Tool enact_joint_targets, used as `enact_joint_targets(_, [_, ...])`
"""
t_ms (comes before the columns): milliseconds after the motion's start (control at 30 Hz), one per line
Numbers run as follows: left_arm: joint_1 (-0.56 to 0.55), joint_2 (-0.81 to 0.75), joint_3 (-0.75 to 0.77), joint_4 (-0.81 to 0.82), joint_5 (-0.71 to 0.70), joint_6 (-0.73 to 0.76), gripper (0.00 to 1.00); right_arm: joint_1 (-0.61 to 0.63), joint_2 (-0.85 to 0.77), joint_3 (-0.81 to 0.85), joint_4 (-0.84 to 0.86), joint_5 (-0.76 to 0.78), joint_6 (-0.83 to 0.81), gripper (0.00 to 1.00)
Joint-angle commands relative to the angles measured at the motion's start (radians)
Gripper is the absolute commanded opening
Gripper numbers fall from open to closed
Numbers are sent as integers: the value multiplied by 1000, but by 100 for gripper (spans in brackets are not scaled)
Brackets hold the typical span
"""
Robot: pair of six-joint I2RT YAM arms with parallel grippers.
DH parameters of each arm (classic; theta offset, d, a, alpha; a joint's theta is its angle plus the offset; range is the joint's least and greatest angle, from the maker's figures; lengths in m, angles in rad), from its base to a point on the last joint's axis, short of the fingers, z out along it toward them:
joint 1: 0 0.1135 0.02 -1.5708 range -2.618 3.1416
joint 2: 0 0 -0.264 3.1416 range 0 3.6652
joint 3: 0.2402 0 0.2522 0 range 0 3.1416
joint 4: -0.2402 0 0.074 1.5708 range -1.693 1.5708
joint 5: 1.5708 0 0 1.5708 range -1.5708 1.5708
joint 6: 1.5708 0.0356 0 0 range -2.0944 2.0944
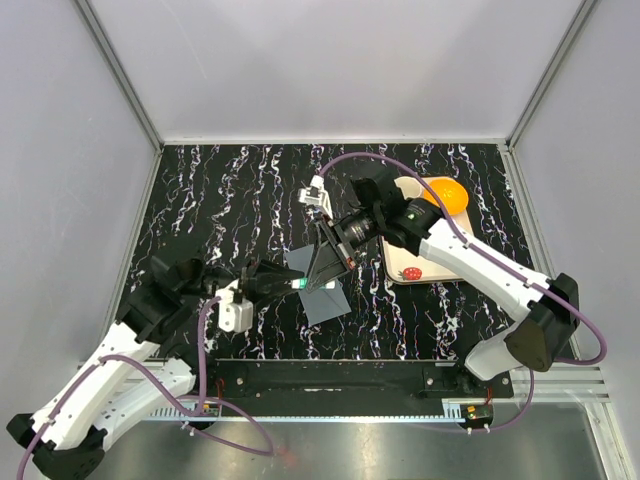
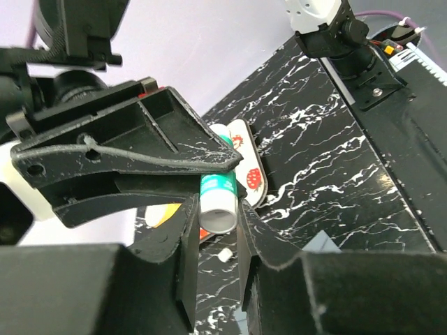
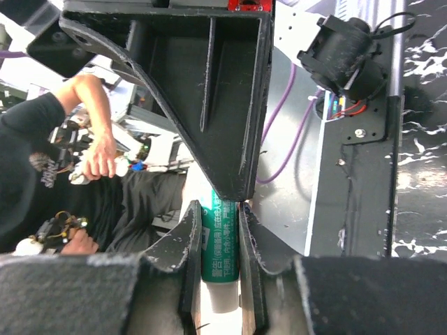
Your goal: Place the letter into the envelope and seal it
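The dark grey envelope [image 1: 326,300] lies flat on the black marbled table, right below both grippers; one corner of it shows in the left wrist view [image 2: 323,244]. The letter is hidden. A green glue stick [image 3: 220,241] with a white end [image 2: 218,209] hangs between the two grippers. My right gripper [image 3: 219,209] is shut on its green body, reaching in from the right [image 1: 322,270]. My left gripper [image 2: 218,209] comes from the left [image 1: 285,283], and its pads press both sides of the white end.
A cream tray [image 1: 410,268] printed with strawberries lies to the right of the envelope, with an orange round thing [image 1: 447,195] at its far end. A small white bit [image 2: 225,255] lies on the table under the left fingers. Grey walls enclose the table.
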Motion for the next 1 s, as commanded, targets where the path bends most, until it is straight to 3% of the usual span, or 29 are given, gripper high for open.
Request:
enact_joint_targets(0, [-10, 47, 69, 38, -21, -171, 0, -4, -26, 102, -176, 170, -243, 0])
enact_joint_targets(167, [-9, 99, 99, 61, -77, -395, 0, 3, -81, 133, -307, 344, -510, 0])
enact_joint_targets(233, [-9, 98, 88, 78, -54, -406, 10, 3, -93, 139, -325, 377, -541, 0])
enact_joint_targets(333, [-10, 67, 54, 135, -41, -382, 38, 5, -89, 147, -335, 349, -523, 0])
enact_joint_targets(467, [-27, 44, 40, 153, -14, -330, 48, 5, -79, 141, -318, 311, -487, 0])
enact_joint_targets(967, [-124, 30, 10, 109, -90, -107, 52, 8, -70, 128, -260, 164, -407, 0])
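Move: The glue stick lies crosswise between the two facing grippers: its middle is about 4 cm right of the left hand, level with it, while its end is in the left fingers. The right hand holds it practically at its middle. From the left hand the envelope lies some 10 cm ahead, 3 cm right and roughly 28 cm below; the strawberry tray's middle is about 22 cm to the right of the envelope and 13 cm farther out. Still pinching opposite parts of the glue stick, the hands twist against each other around its length, the left rolling its upper side forward about 20 degrees and the right its upper side back about 25, as both drift forward 1.5 to 2.5 cm. The left fingers then open to about half and let go of the white end, and that hand backs off some 3 cm and rises 2 cm while unrolling part of the way; the right keeps its grip and eases back only slightly. ##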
